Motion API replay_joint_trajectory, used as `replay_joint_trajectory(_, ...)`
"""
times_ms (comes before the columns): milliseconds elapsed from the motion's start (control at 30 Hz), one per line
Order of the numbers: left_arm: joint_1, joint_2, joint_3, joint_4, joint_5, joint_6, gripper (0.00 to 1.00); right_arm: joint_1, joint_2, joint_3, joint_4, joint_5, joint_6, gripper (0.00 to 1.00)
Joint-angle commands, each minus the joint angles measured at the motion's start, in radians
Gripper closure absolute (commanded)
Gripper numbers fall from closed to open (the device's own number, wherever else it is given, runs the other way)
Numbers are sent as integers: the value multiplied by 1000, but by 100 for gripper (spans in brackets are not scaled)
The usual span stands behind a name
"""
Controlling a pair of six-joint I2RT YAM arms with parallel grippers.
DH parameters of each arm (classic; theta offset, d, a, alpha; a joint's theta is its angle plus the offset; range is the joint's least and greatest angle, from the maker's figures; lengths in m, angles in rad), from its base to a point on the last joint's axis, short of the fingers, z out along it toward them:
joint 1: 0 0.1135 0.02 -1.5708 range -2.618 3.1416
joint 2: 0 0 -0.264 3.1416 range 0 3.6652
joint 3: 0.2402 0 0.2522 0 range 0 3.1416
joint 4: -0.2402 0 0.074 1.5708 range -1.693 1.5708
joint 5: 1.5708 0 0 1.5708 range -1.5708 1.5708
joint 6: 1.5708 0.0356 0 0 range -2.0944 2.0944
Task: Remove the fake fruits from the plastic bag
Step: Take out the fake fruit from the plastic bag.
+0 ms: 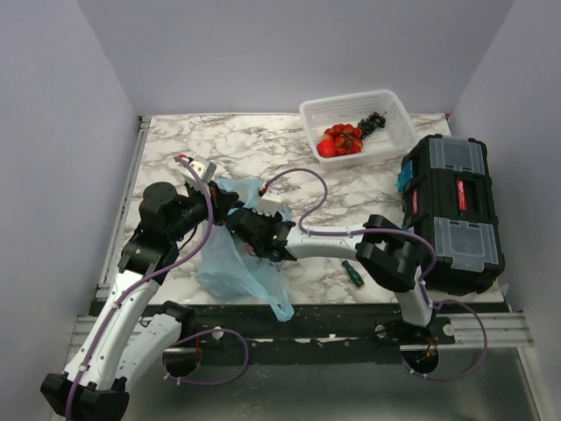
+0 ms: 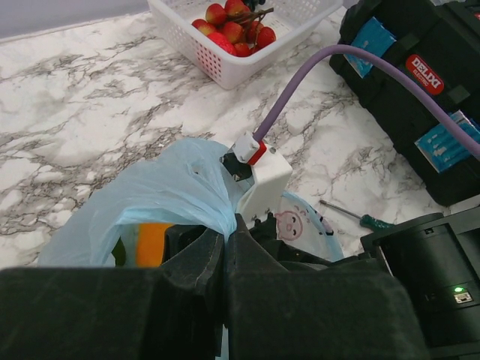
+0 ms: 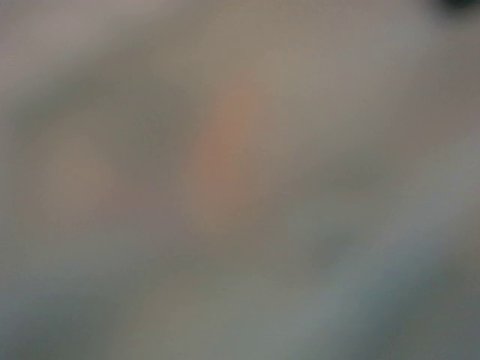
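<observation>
The light-blue plastic bag (image 1: 230, 267) lies at the near left of the table. My left gripper (image 1: 222, 204) is shut on a gathered edge of the bag (image 2: 161, 191), its jaws pressed together on the film (image 2: 225, 232). Through the bag's side an orange-yellow fruit (image 2: 150, 241) and a sliver of green (image 2: 118, 252) show. My right gripper (image 1: 250, 232) reaches into the bag's mouth; its fingers are hidden. The right wrist view is a full blur with a faint orange smudge (image 3: 221, 150). Several red fruits (image 1: 340, 140) lie in the white basket (image 1: 396, 109).
The white basket (image 2: 196, 51) at the back right also holds a dark grape bunch (image 1: 373, 122). A black toolbox (image 1: 456, 210) stands at the right edge. A green-handled screwdriver (image 1: 352, 273) lies near the front edge. A purple cable (image 2: 315, 75) arcs over the table.
</observation>
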Motion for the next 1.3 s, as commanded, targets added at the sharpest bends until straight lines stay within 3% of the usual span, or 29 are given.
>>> replay_joint_trajectory(0,3,-17,-5,9,22,-10,100,-22,60,41,-15,10,47,2)
replay_joint_trajectory(233,3,-21,-6,10,25,-11,100,-34,138,95,43,-4,-9,9)
replay_joint_trajectory(367,3,-23,-6,8,24,-10,100,-35,161,114,47,-4,-32,23)
replay_joint_trajectory(533,4,-25,-6,10,23,-10,100,-35,101,60,95,-42,-109,49)
replay_joint_trajectory(667,3,-21,-5,7,21,-11,100,-34,-13,-68,238,-85,-204,57)
replay_joint_trajectory(833,3,-15,3,-4,-2,-13,100,-34,-128,-192,345,-197,-304,75)
replay_joint_trajectory(1033,4,-20,8,-19,-75,-8,100,-35,-180,-239,359,-344,-368,96)
replay_joint_trajectory(1267,6,-30,5,-23,-125,-3,100,-34,-278,-308,371,-419,-470,99)
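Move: The mango lies inside the bag just off the open right fingers, some 2 cm ahead, 1 cm to the left and 3 cm lower. A small red fruit sits about 6 cm to the right hand's left, 1 cm back and 3 cm below. The bag rim pinched by the left gripper is about 20 cm above the right hand and 5 cm back, level sideways. From the left gripper the mango is about 6 cm ahead, straight in line sideways, and 22 cm down. Keep the bag rim pinched in the left gripper. Push the wide-open right gripper about 4 cm down and forward, slightly left, onto the mango, and close it to about half so both fingers grip the fruit. Then lift it some 7 cm while drawing back about 5 cm, turning the hand some 25 degrees counter-clockwise. ##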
